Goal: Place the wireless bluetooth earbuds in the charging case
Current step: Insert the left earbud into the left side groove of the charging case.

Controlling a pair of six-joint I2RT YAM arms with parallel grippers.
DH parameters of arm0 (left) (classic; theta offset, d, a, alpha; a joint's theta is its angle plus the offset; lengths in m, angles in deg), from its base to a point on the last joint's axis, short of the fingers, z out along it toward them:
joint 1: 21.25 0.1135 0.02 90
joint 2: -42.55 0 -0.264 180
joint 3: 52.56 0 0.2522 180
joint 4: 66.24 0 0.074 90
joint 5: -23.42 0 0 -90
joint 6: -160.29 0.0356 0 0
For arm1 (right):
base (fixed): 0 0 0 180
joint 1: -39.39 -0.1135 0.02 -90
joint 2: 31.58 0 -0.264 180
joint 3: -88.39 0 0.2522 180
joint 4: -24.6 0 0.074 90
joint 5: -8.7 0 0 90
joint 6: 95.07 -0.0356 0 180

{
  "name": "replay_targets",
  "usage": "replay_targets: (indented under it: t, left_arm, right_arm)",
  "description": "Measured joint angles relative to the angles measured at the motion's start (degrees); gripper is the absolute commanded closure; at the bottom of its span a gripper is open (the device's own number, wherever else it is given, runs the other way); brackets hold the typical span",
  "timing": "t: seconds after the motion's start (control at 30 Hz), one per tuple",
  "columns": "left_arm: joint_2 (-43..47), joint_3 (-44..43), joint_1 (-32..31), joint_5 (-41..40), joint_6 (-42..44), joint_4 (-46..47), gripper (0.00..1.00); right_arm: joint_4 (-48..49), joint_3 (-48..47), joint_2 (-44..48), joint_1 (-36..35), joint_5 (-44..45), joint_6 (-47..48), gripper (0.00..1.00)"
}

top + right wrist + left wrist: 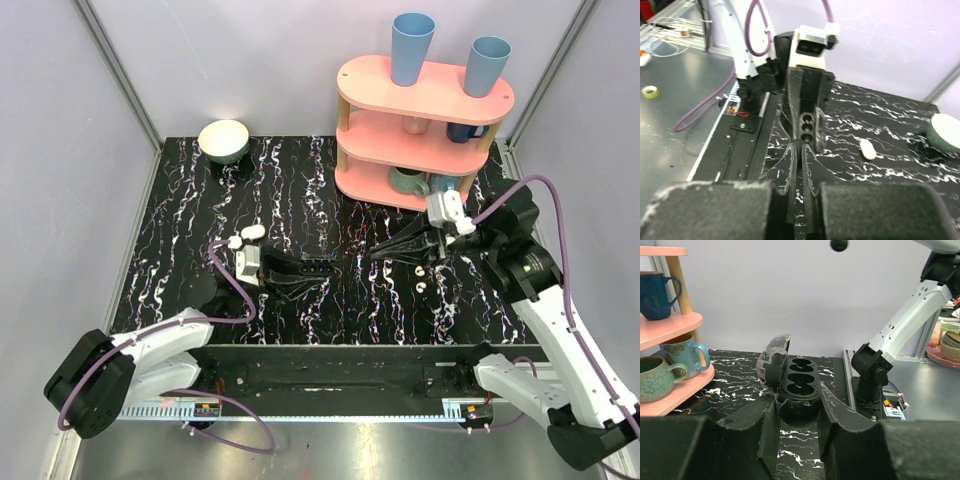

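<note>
A white pill-shaped thing lies on the black marble table, left of centre; it also shows in the right wrist view [867,149]. Two tiny white earbuds [420,270] [421,288] lie on the table under my right arm. My left gripper [305,270] [799,401] is shut on the near end of the charging case, a black open hinged box [800,380] with four wells, its lid up on the left. My right gripper [373,254] [801,146] holds a small black earbud. Its tips point at the box's far end [807,125].
A pink three-tier shelf [425,135] with mugs and two blue cups stands at the back right; it also shows at the left of the left wrist view [670,390]. A pale green bowl [224,140] sits at the back left.
</note>
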Motion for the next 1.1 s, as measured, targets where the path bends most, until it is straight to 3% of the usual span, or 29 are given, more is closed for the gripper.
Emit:
replay_targets:
  t: [0.17,0.5,0.77,1.1]
  left_arm:
    - [-1.4,-1.1,0.0,1.5,-1.4,0.0,1.00]
    - [-2.6,-3.0,0.0,3.6,-3.8,0.0,1.00]
    - [-2.6,-3.7,0.0,5.5,-4.4,0.0,1.00]
    - [-2.6,-3.8,0.2,6.2,-4.2,-0.5,1.00]
  right_arm:
    - [-9.3,-4.7,-4.0,-8.9,4.0,7.1,1.00]
    - [-24.4,-12.6,-14.7,-24.5,21.0,19.0,1.00]
    - [-26.6,-14.7,-17.5,-32.7,35.2,23.0,1.00]
    - [-26.5,-15.6,-18.1,-35.8,42.4,25.7,1.00]
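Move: The open charging case, held upright in the left hand, lies about 11 cm to the right hand's left, 1 cm farther out and 8 cm lower; from the left hand it is some 3 cm right, level fore and aft, and 2 cm up. From the right hand, the white pod on the table is roughly 26 cm left, 17 cm ahead and 30 cm down; the loose white buds are 12 cm right, 6 cm ahead, equally low. Right hand carries the pinched black earbud 10 cm left and 7 cm down to the case, fingertips tipping down 25 degrees. ##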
